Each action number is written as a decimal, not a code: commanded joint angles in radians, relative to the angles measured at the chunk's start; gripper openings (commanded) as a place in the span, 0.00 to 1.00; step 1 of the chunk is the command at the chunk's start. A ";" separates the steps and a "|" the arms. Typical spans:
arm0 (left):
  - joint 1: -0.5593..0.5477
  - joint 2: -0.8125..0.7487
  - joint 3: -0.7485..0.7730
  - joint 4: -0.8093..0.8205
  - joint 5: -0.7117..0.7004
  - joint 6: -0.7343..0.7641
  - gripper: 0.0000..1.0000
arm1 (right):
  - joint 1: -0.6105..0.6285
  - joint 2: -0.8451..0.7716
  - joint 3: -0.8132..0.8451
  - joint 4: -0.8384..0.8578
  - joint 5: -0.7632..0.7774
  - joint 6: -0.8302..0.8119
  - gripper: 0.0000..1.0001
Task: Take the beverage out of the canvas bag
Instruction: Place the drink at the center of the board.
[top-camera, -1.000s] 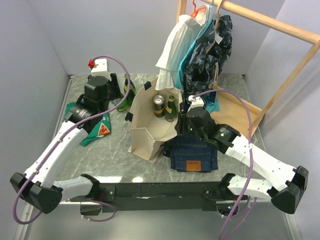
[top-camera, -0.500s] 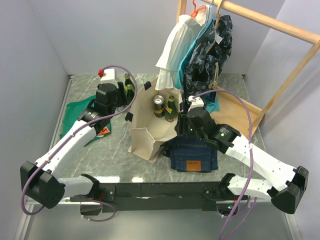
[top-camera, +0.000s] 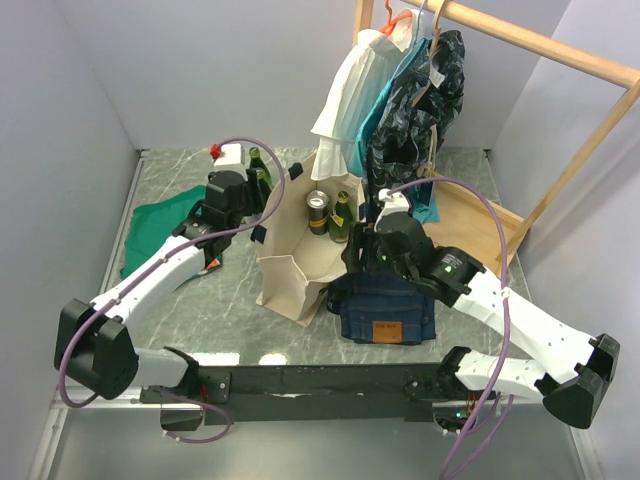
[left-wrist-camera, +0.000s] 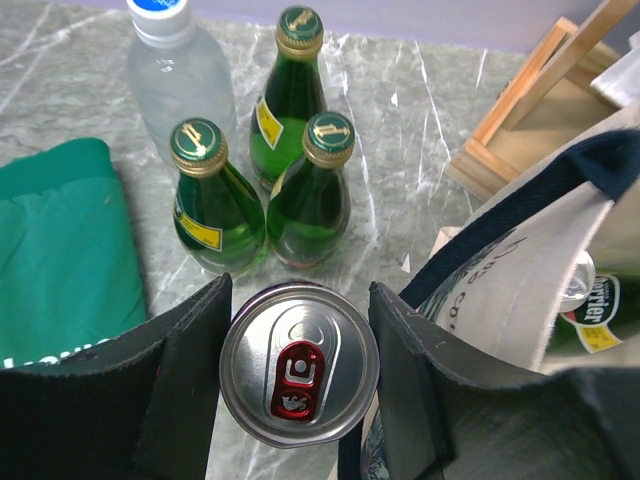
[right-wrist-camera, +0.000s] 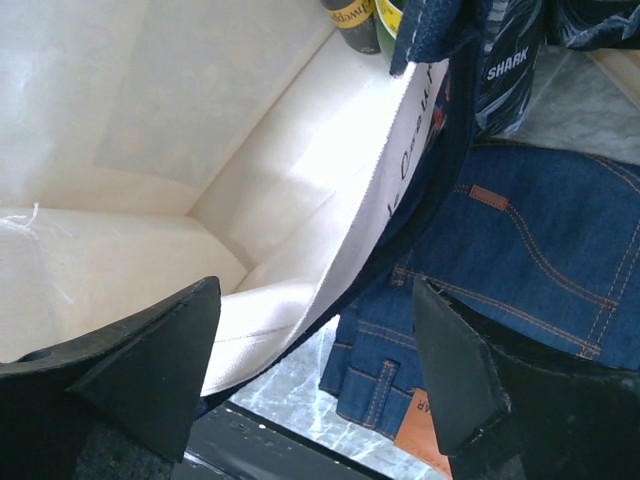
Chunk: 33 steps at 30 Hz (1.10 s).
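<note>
The cream canvas bag stands open mid-table, with a silver-topped can and a green bottle inside. My left gripper is just left of the bag's rim. In the left wrist view it is shut on a can with a red tab; the bag's wall and navy handle are at the right. My right gripper is at the bag's right rim. In the right wrist view it is open, its jaws either side of the bag's wall.
Three green bottles and a clear water bottle stand behind the left gripper. A green cloth lies at the left. Folded jeans lie right of the bag. A wooden rack with hanging clothes stands behind.
My left arm has swung right from the table's back left to the bag's left rim. My right gripper has shifted slightly toward the bag.
</note>
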 joint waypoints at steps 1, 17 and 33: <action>0.001 0.013 -0.006 0.158 0.026 -0.020 0.01 | 0.000 -0.013 0.061 0.021 -0.003 0.008 0.84; 0.000 0.137 -0.071 0.297 0.073 -0.029 0.01 | 0.000 0.001 0.075 0.010 0.002 0.006 0.86; 0.000 0.234 -0.052 0.330 0.072 -0.010 0.01 | -0.002 0.022 0.089 0.005 0.003 -0.002 0.87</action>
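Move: The left hand holds the drink can and is taking it to the clear patch of table between the bottles and the canvas bag, about 3 cm ahead, 3 cm to its right and some 20 cm below. The nearest green bottle stands roughly 10 cm straight ahead, another about 9 cm ahead and 6 cm left; the bag's middle is some 12 cm right and 2 cm back. From the right hand that patch lies about 10 cm ahead and 18 cm left. Keeping the can pinched near its top, the left hand sinks about 9 cm towards the clear tabletop, easing off near the end, while drifting about 2.5 cm forward towards the green bottles and as much right towards the bag's near wall. The wrist tips some 5 degrees further down and the fingers hold their gap; whether the can's bottom reaches the table can't be seen. ##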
